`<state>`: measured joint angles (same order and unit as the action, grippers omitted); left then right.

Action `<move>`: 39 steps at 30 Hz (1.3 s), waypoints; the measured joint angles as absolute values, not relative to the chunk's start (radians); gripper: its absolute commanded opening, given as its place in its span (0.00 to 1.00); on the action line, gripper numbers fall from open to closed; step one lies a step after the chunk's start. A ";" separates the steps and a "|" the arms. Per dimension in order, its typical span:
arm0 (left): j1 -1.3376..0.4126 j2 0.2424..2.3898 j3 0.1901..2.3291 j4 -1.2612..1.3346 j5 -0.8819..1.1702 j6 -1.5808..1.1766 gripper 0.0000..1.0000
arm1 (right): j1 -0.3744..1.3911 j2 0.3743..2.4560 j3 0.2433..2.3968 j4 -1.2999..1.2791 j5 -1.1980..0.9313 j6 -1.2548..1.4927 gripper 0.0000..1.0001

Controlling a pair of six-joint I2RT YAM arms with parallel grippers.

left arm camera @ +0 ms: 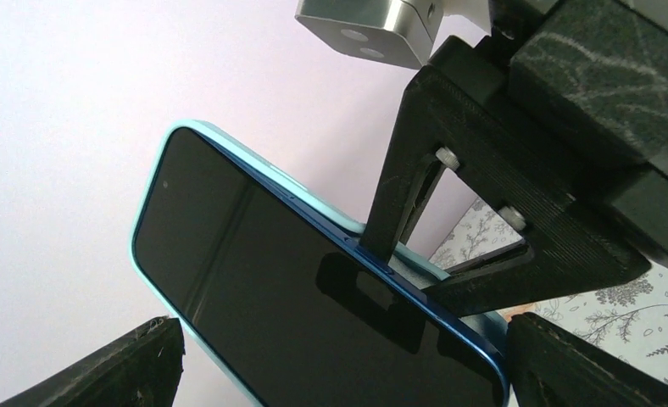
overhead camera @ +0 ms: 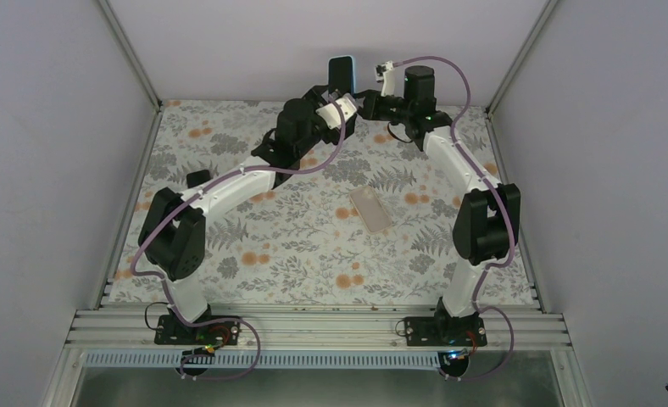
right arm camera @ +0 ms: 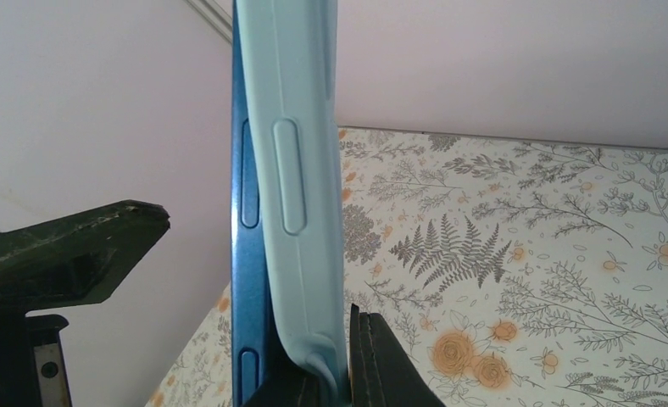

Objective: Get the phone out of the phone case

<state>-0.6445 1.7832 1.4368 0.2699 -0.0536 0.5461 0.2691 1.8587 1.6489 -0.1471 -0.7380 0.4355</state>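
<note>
The phone [overhead camera: 342,73] is held upright in the air at the far back of the table. It has a dark screen [left arm camera: 297,297] and a blue frame [right arm camera: 246,254]. Its light blue phone case [right arm camera: 301,170] has peeled away from the frame along the lower part of one side. My right gripper [right arm camera: 347,373] is shut on that loosened case edge, seen from the other side as black fingers [left arm camera: 398,203]. My left gripper [left arm camera: 339,373] stands open with the phone's near end between its fingers, touching neither; from above the left gripper [overhead camera: 335,95] is just below the phone.
A clear, flat rectangular piece [overhead camera: 370,209] lies on the floral tablecloth [overhead camera: 297,237] near the middle. Pale walls close in the back and both sides. Metal rails [overhead camera: 314,326] run along the near edge by the arm bases.
</note>
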 measured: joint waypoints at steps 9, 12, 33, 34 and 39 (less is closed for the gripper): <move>-0.648 1.825 1.440 0.321 -0.117 0.588 0.89 | 0.273 1.863 1.647 -0.137 -0.701 0.439 0.03; -0.648 1.828 1.440 0.336 -0.130 0.600 0.84 | 0.275 1.863 1.638 -0.109 -0.691 0.445 0.03; -0.638 1.866 1.362 0.589 -0.181 0.744 0.60 | 0.288 1.849 1.596 -0.019 -0.656 0.508 0.03; -0.636 1.868 1.362 0.594 -0.181 0.744 0.60 | 0.288 1.846 1.592 -0.017 -0.652 0.509 0.03; -0.629 1.872 1.362 0.611 -0.190 0.727 0.52 | 0.288 1.835 1.588 -0.016 -0.637 0.528 0.03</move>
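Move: The phone, in its light-blue case and held upright between the hands, has its middle roughly 6 cm above and 3 cm ahead of the left hand, sideways about level with it. From the right hand, which already pinches the case's lower right edge, it is about 4 cm left, 2 cm ahead and 5 cm up. The empty clear case lies on the table some 16 cm back, 12 cm right and 30 cm below the left hand. Prying at the phone's lower right side, the left hand edges about 3 cm forward and 2 cm left while its fingers tip up some 15 degrees and swing slightly counter-clockwise. From wide open they close to a little over half, one finger ending in the gap between phone and case. The right hand keeps its pinch on the case edge, creeping 1 cm forward and turning slightly clockwise. ##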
